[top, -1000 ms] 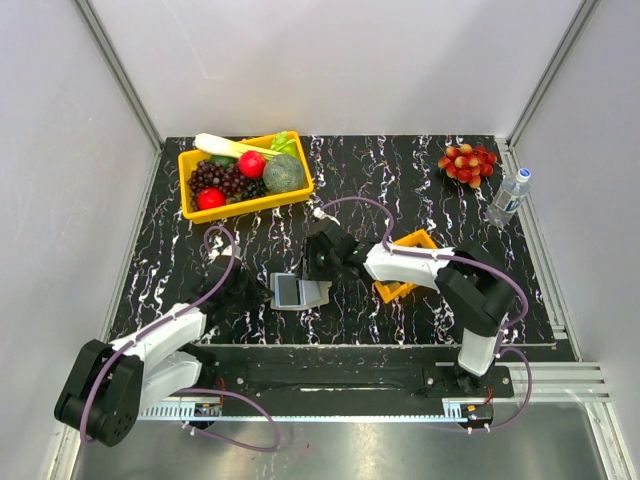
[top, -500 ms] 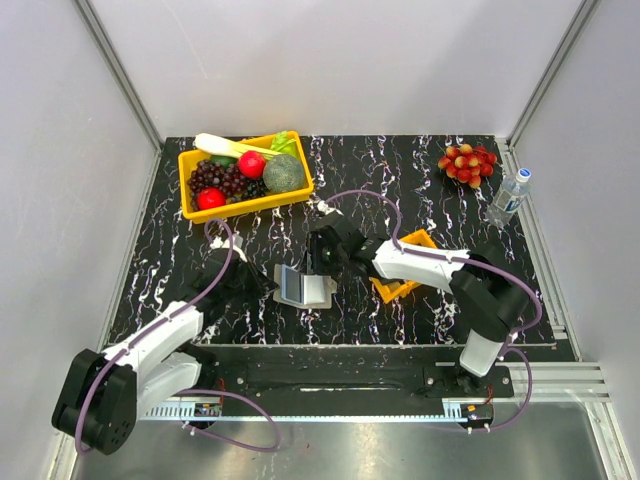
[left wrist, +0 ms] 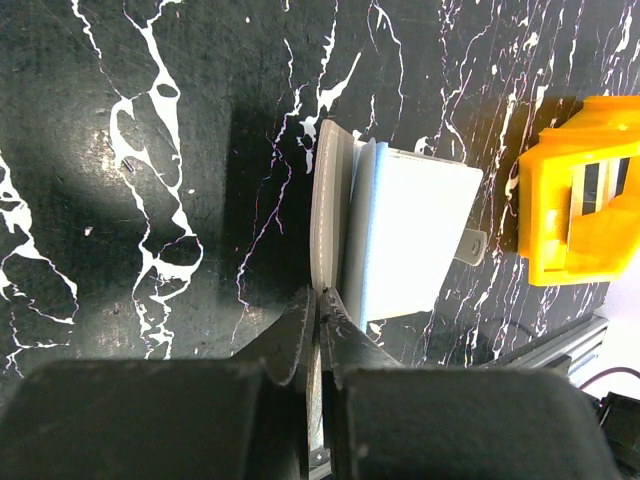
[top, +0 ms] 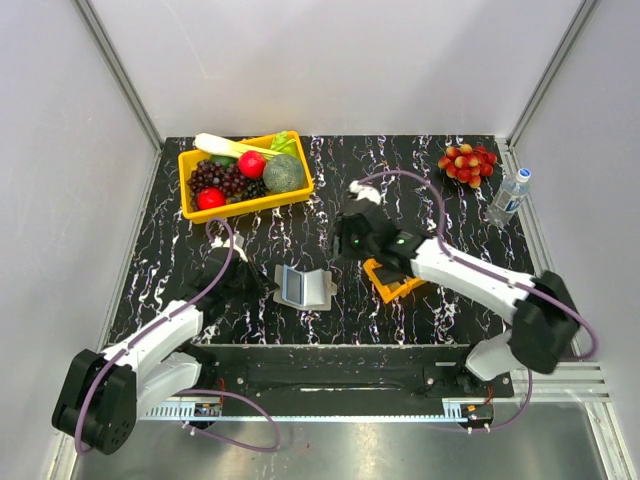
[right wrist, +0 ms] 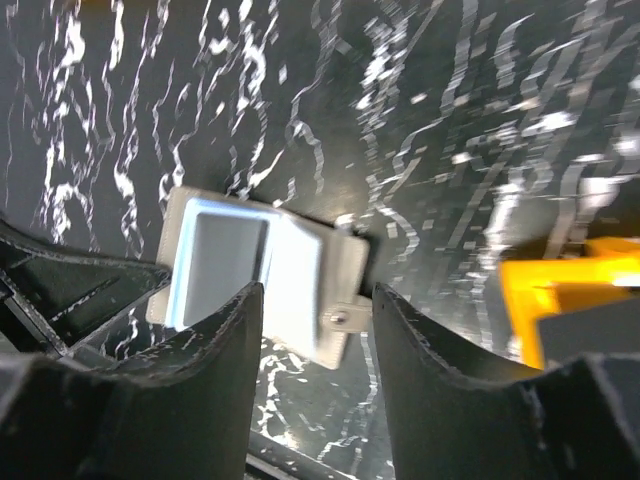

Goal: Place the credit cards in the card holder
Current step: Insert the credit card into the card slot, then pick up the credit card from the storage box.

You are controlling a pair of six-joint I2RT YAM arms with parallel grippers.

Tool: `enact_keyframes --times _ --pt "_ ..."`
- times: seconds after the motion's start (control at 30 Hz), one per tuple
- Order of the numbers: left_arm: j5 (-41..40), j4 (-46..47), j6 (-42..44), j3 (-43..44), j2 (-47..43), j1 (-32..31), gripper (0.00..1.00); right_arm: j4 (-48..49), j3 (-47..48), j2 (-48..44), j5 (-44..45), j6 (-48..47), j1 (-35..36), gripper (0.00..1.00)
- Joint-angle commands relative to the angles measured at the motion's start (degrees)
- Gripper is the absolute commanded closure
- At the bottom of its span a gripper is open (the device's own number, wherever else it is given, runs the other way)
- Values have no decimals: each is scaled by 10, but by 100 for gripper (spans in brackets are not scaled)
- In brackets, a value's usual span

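Observation:
The card holder lies open on the black marble table, taupe-grey outside and light blue-grey inside. My left gripper is shut on the near edge of its left flap; in the top view that gripper sits at the holder's left side. My right gripper hovers above and to the right of the holder, open and empty. In the right wrist view the holder shows between its fingers. Credit cards stand as dark and silvery strips in the small orange tray.
The orange tray is partly under my right arm. A yellow bin of fruit and vegetables sits at the back left. A bunch of red fruit and a water bottle stand at the back right.
My right gripper has pulled back from the card holder, up and to the right, with its jaws spreading wider. The left gripper keeps its hold; the holder has shifted slightly.

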Motion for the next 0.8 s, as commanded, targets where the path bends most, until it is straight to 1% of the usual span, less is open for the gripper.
enact_keyframes --times 0.0,0.1,0.13,0.2,0.33,0.5,0.77 --pt "11 11 6 25 -2 -3 100 -92 -18 -90 109 -39 -41 44" --pt "10 12 5 25 1 -3 100 -141 -22 -96 101 -54 -65 40" --pt "10 12 6 24 0 -3 100 -155 -24 -94 102 -60 -67 36" --pt "10 12 5 23 0 -3 100 -175 -24 -80 106 -68 -67 32" --pt "10 12 4 23 -2 -3 100 -183 -27 -53 106 -87 -67 26" --pt "9 12 4 23 -1 -3 100 -188 -12 -19 103 -107 -68 24" --pt "10 14 4 21 0 -3 100 -185 -15 35 92 -112 -68 24"
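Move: The dark card in the orange box lies about 13 cm to the right of the right gripper, roughly level with it fore and aft, and some 11 cm below. The orange box around the card is centred about 16 cm right, 1 cm farther out and 12 cm down. The open card holder sits 8 cm left of the right gripper, 4 cm back and 12 cm below. From the left gripper the dark card is around 27 cm right, 3 cm ahead and 3 cm lower. Swing the right gripper about 12 cm to the right, away from the card holder, rising nearly 4 cm on the way, then sink some 10 cm over the left end of the orange box towards the dark card. Roll the wrist roughly 25 degrees so the fingers point more steeply down, opening them wider, still short of the card. Keep the left gripper still, pinching the holder's left edge. ##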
